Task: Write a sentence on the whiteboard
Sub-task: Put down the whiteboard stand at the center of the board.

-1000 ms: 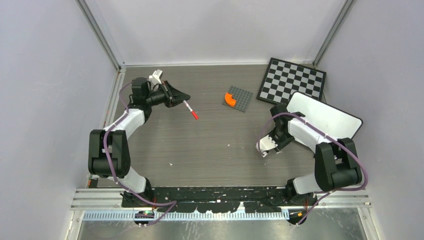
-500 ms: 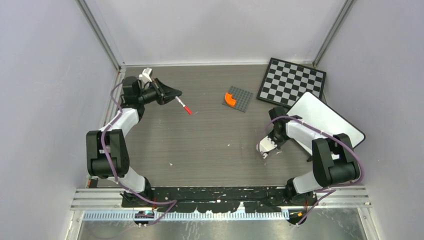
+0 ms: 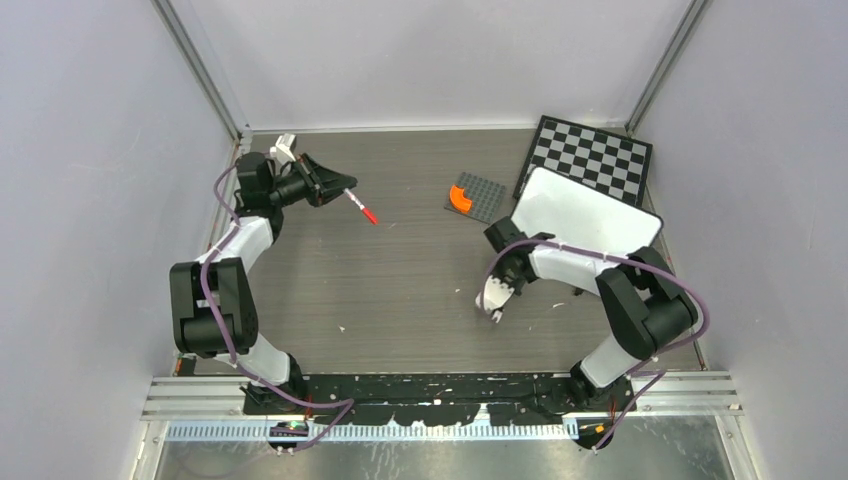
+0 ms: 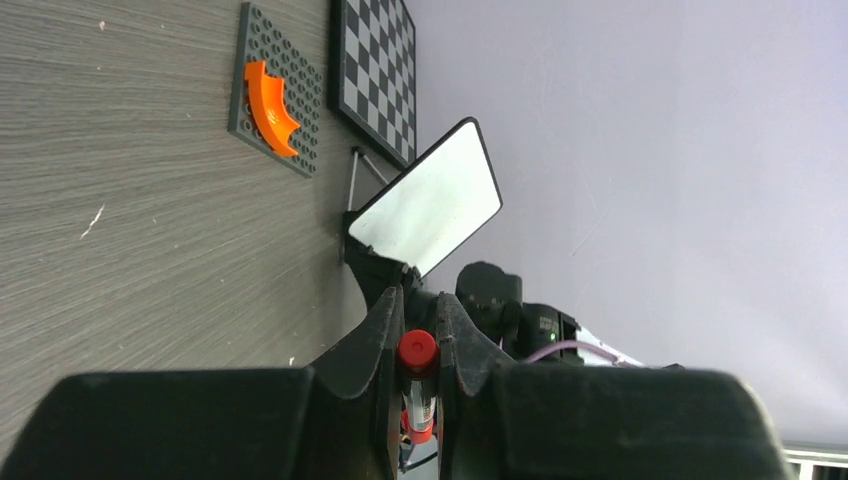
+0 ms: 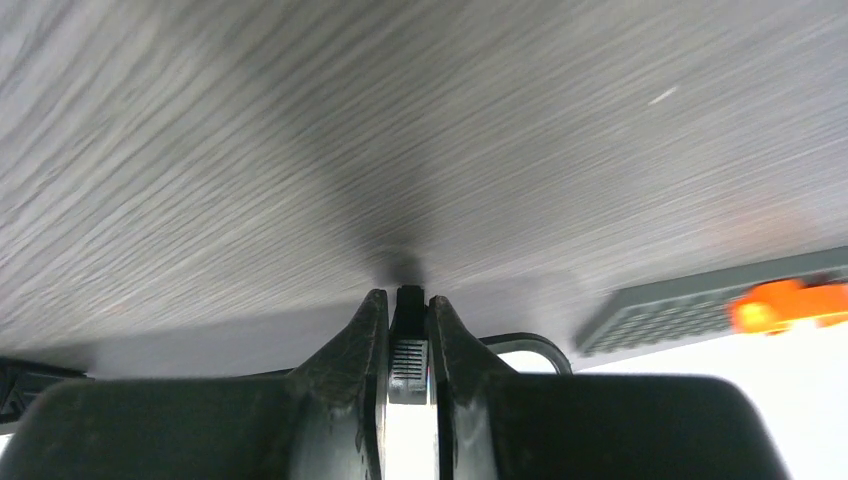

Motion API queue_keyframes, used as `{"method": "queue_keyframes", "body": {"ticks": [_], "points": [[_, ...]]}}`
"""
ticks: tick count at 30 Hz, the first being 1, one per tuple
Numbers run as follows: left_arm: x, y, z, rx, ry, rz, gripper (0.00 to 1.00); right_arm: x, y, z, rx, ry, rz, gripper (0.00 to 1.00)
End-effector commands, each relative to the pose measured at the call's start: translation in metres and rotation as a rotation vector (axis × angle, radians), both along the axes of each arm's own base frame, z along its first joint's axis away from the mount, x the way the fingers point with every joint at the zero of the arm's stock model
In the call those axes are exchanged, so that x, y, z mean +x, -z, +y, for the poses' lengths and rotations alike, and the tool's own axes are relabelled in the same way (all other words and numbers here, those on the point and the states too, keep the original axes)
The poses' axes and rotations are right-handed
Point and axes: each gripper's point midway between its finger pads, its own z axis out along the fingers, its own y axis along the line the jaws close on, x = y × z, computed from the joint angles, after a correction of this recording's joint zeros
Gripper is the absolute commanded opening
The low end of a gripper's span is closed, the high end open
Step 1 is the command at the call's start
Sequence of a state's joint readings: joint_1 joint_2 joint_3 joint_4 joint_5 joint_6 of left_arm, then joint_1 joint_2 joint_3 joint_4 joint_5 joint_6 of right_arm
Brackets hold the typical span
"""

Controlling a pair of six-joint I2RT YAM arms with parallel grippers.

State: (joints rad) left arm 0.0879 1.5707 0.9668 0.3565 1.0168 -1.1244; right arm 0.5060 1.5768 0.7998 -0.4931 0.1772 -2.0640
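Observation:
The whiteboard is tilted up off the table at the right, its face blank white; the sentence is not in view. My right gripper is shut on the board's near-left corner. In the right wrist view the board's black edge piece sits pinched between the right gripper fingers. My left gripper hovers at the far left, shut on a red-capped marker that points right. The left wrist view has the marker's red end between the fingers, and the whiteboard beyond.
A black-and-white chessboard lies at the back right, partly under the raised board. A grey studded plate with an orange curved piece sits just left of it. Frame posts and grey walls close in the table.
The right gripper has closed on the board's corner and swung it left and back, toward the studded plate. The left arm pulled the marker slightly back and left.

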Motion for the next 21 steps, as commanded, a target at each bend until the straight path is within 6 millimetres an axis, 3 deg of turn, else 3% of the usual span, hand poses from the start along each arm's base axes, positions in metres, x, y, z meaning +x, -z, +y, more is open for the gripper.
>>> {"method": "queue_keyframes", "body": {"ticks": [1,6,13,18,21], "points": [[0.001,-0.024,0.010,-0.004,0.005,-0.087,0.00,0.013,-0.023,0.068,0.012,-0.259,-0.102,0.00],[0.002,-0.024,0.022,-0.002,-0.014,-0.090,0.00,-0.021,-0.029,0.143,0.061,-0.444,-0.152,0.00],[0.000,-0.023,0.034,0.002,-0.036,-0.090,0.00,-0.064,-0.022,0.215,0.109,-0.699,-0.271,0.00],[-0.004,-0.026,0.041,0.006,-0.043,-0.097,0.00,-0.092,-0.022,0.233,0.117,-0.749,-0.307,0.02],[-0.006,-0.027,0.043,0.012,-0.044,-0.102,0.00,-0.104,-0.023,0.233,0.126,-0.755,-0.319,0.17]]}}
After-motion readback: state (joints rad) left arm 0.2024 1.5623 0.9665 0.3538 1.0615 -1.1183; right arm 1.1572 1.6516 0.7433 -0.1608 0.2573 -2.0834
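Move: The right hand already holds the near-left foot of the whiteboard stand, 2 to 3 cm above the table. The table's centre, where the whiteboard is headed, lies about 18 cm to its left and level with it. The whiteboard's middle is roughly 16 cm right and 8 cm ahead, the grey plate with the orange piece 10 cm left and 14 cm ahead, the chessboard 15 cm right and 19 cm ahead. From the left hand, the table's centre is some 18 cm right, 14 cm back and 22 cm below. Keeping its pinch on the stand's foot, the right hand sweeps the whiteboard about 20 cm left and, after the first instant, ever more back towards the base (some 10 cm), staying low at nearly one height while the wrist swings about 35 degrees counter-clockwise and the fingers tip slightly forward; it slows towards the end. The left hand, still gripping the marker, drifts about 4 cm left, out of the whiteboard's way. ##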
